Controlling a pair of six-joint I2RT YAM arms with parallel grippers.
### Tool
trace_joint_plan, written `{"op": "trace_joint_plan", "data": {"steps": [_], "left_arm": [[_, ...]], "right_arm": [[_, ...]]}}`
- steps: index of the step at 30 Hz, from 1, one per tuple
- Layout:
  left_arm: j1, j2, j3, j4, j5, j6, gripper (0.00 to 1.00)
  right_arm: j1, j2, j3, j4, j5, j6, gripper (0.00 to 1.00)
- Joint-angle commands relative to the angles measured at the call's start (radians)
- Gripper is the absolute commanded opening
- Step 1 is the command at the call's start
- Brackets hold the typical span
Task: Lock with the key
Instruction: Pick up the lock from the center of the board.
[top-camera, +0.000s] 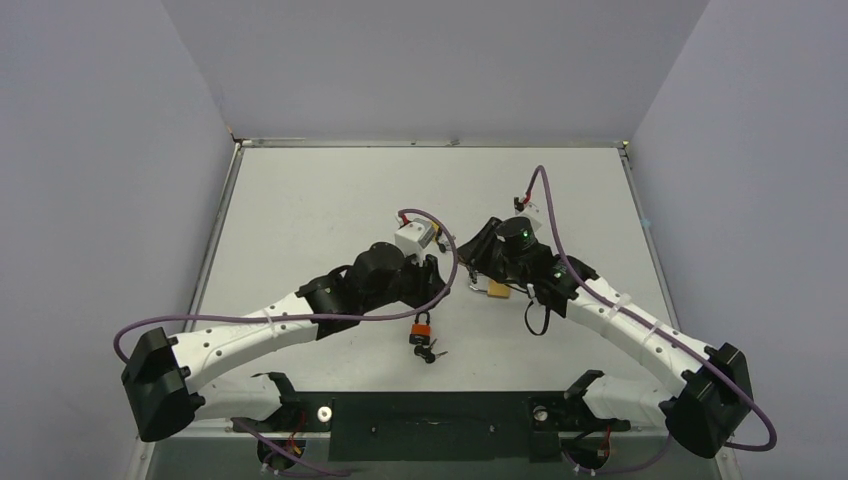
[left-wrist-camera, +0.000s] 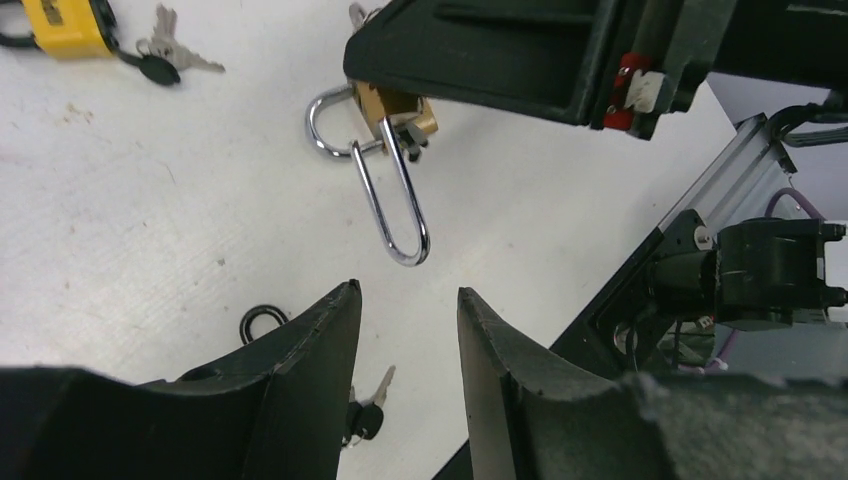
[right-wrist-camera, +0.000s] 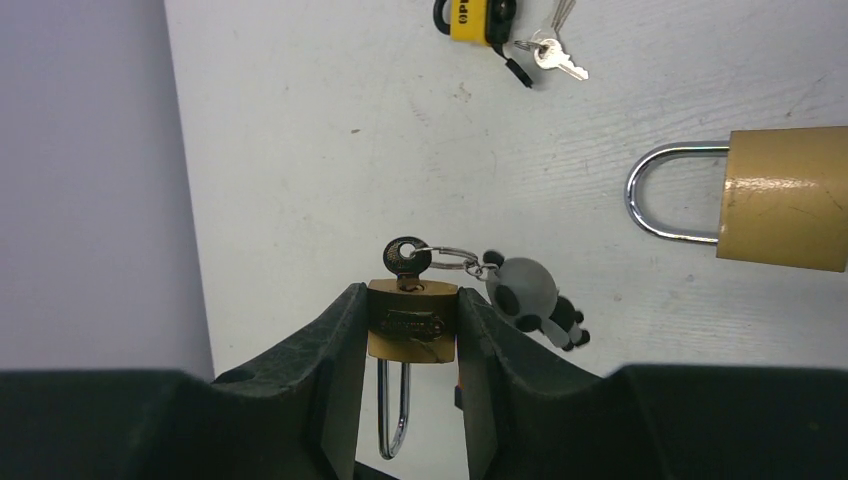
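Observation:
A small brass padlock (right-wrist-camera: 410, 325) is clamped by its sides between my right gripper's (right-wrist-camera: 410, 300) fingers. The key (right-wrist-camera: 407, 256) sits in its keyhole, with a ring and a grey panda charm (right-wrist-camera: 530, 295) attached. Its long shackle (right-wrist-camera: 392, 410) points toward my left gripper; I cannot tell whether it is latched. The left wrist view shows the same padlock (left-wrist-camera: 400, 110) and shackle (left-wrist-camera: 400, 205) just beyond my left gripper (left-wrist-camera: 407, 295), which is open with nothing in it. In the top view, both grippers meet mid-table, the left (top-camera: 432, 270) beside the right (top-camera: 478, 262).
A larger brass padlock (right-wrist-camera: 785, 197) lies on the table (right-wrist-camera: 300, 150) next to the held one, also seen from above (top-camera: 497, 290). A yellow padlock (right-wrist-camera: 475, 15) with keys (right-wrist-camera: 550, 50) lies farther off. An orange padlock (top-camera: 422, 327) with black-headed keys (top-camera: 428, 352) lies near the left wrist.

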Motion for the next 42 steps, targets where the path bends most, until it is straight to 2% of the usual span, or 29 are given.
{"op": "trace_joint_plan", "data": {"steps": [1,14,22,30,37,39,40,42], "left_arm": [[-0.047,-0.027,0.066,0.114,-0.119,0.100,0.38],[-0.108,0.060,0.114,0.134,-0.291,0.167,0.38],[-0.118,0.081,0.113,0.136,-0.326,0.159,0.33],[-0.121,0.078,0.094,0.143,-0.336,0.143,0.20],[-0.122,0.086,0.087,0.147,-0.335,0.137,0.13],[-0.121,0.089,0.088,0.147,-0.340,0.133,0.08],[-0.121,0.091,0.088,0.147,-0.343,0.129,0.01],[-0.122,0.093,0.093,0.143,-0.355,0.124,0.00]], "right_arm": [[-0.010,-0.049,0.024,0.048,-0.052,0.070,0.00],[-0.012,-0.081,0.049,0.049,-0.082,0.121,0.00],[-0.013,-0.087,0.048,0.049,-0.076,0.125,0.00],[-0.014,-0.091,0.049,0.049,-0.066,0.126,0.00],[-0.015,-0.100,0.048,0.049,-0.066,0.129,0.00],[-0.014,-0.106,0.046,0.049,-0.066,0.129,0.00],[-0.016,-0.107,0.046,0.049,-0.066,0.127,0.00],[-0.015,-0.114,0.044,0.049,-0.066,0.124,0.00]]}}
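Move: The small brass lock is held in the right hand's pads, its shackle turned towards the left hand; from the left hand its body lies about 6 cm ahead, 4 cm right and roughly level. From the left hand, some 18 cm lower on the board, the big brass lock is 6 cm ahead and 12 cm right, the orange lock 3 cm back and 3 cm left. From the right hand, the left fingertips are 6 cm back and 4 cm left. Rising about 3 cm and easing forward and right, the left hand tips its half-open fingers up some 15 degrees towards the small lock's shackle, settles back down a little, then stays there while its fingers close and pinch the shackle. The right hand keeps its grip on the body, lifting it about 3 cm with a slight roll. ##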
